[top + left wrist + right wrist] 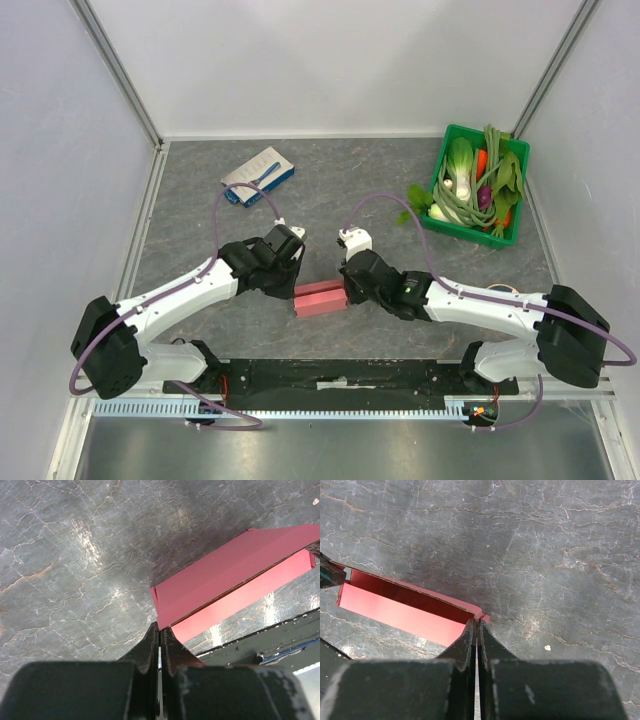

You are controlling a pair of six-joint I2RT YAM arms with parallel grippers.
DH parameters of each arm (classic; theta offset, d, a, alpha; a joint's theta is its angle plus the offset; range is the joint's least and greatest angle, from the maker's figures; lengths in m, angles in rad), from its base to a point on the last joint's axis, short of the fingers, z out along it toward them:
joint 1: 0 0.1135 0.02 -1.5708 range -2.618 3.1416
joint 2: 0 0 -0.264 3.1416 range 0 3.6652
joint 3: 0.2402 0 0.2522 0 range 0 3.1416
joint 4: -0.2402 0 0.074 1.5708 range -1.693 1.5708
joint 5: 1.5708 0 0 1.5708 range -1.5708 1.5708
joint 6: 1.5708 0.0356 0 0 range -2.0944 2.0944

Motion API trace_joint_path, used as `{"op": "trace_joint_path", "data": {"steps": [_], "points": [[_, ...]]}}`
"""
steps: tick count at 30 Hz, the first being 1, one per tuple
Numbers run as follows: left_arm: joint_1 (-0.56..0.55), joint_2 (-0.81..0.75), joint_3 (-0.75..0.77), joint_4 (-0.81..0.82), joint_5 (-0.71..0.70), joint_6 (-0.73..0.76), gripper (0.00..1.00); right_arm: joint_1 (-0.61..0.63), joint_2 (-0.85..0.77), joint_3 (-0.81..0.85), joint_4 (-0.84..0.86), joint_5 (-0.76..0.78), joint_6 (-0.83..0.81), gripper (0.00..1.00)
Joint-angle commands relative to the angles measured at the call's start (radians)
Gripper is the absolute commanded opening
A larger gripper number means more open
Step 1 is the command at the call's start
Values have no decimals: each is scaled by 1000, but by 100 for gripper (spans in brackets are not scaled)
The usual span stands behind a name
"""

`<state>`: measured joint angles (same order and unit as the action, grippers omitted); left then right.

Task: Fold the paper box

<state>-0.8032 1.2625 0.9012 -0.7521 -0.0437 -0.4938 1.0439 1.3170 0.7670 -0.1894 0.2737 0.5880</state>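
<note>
The pink-red paper box [320,298] lies partly folded on the grey table between my two arms, one long wall raised. In the left wrist view the paper box [235,565] runs off to the upper right, and my left gripper [161,629] is shut, its tips pinching the box's near corner. In the right wrist view the paper box [395,612] stretches to the left, and my right gripper [477,622] is shut on its end corner, where a small pink tab shows at the tips. From above, the left gripper [297,284] and right gripper [345,290] meet the box's two ends.
A white-and-blue box [258,175] lies at the back left. A green basket [470,233] of vegetables stands at the back right. The black base plate [330,375] runs along the near edge, just in front of the paper box. White walls enclose the table.
</note>
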Motion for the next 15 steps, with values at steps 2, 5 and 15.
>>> {"op": "trace_joint_path", "data": {"steps": [2,5,15], "points": [[-5,17,30,86,93,-66,2,59,16,-8,64,-11,72,0],[-5,15,28,82,70,-65,2,57,11,-11,65,-10,70,5],[-5,0,11,82,62,-40,2,13,-155,-29,53,-134,-323,66]]}}
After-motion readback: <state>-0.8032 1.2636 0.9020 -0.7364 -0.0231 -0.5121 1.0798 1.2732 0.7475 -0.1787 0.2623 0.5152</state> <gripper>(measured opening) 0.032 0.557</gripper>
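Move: Both hands pinch the narrow paper box at its two ends. Its middle lies about 6 cm to the right hand's left, 3 cm back and 3 cm below. From the left hand it lies about 6 cm to the right, 1 cm back and 3 cm below. The right-end flap sits between the right fingertips, some 12 cm right and 2 cm forward of the left hand. Right fingers open about halfway, easing 1 cm back and slightly up from the flap; left keeps its pinch. ##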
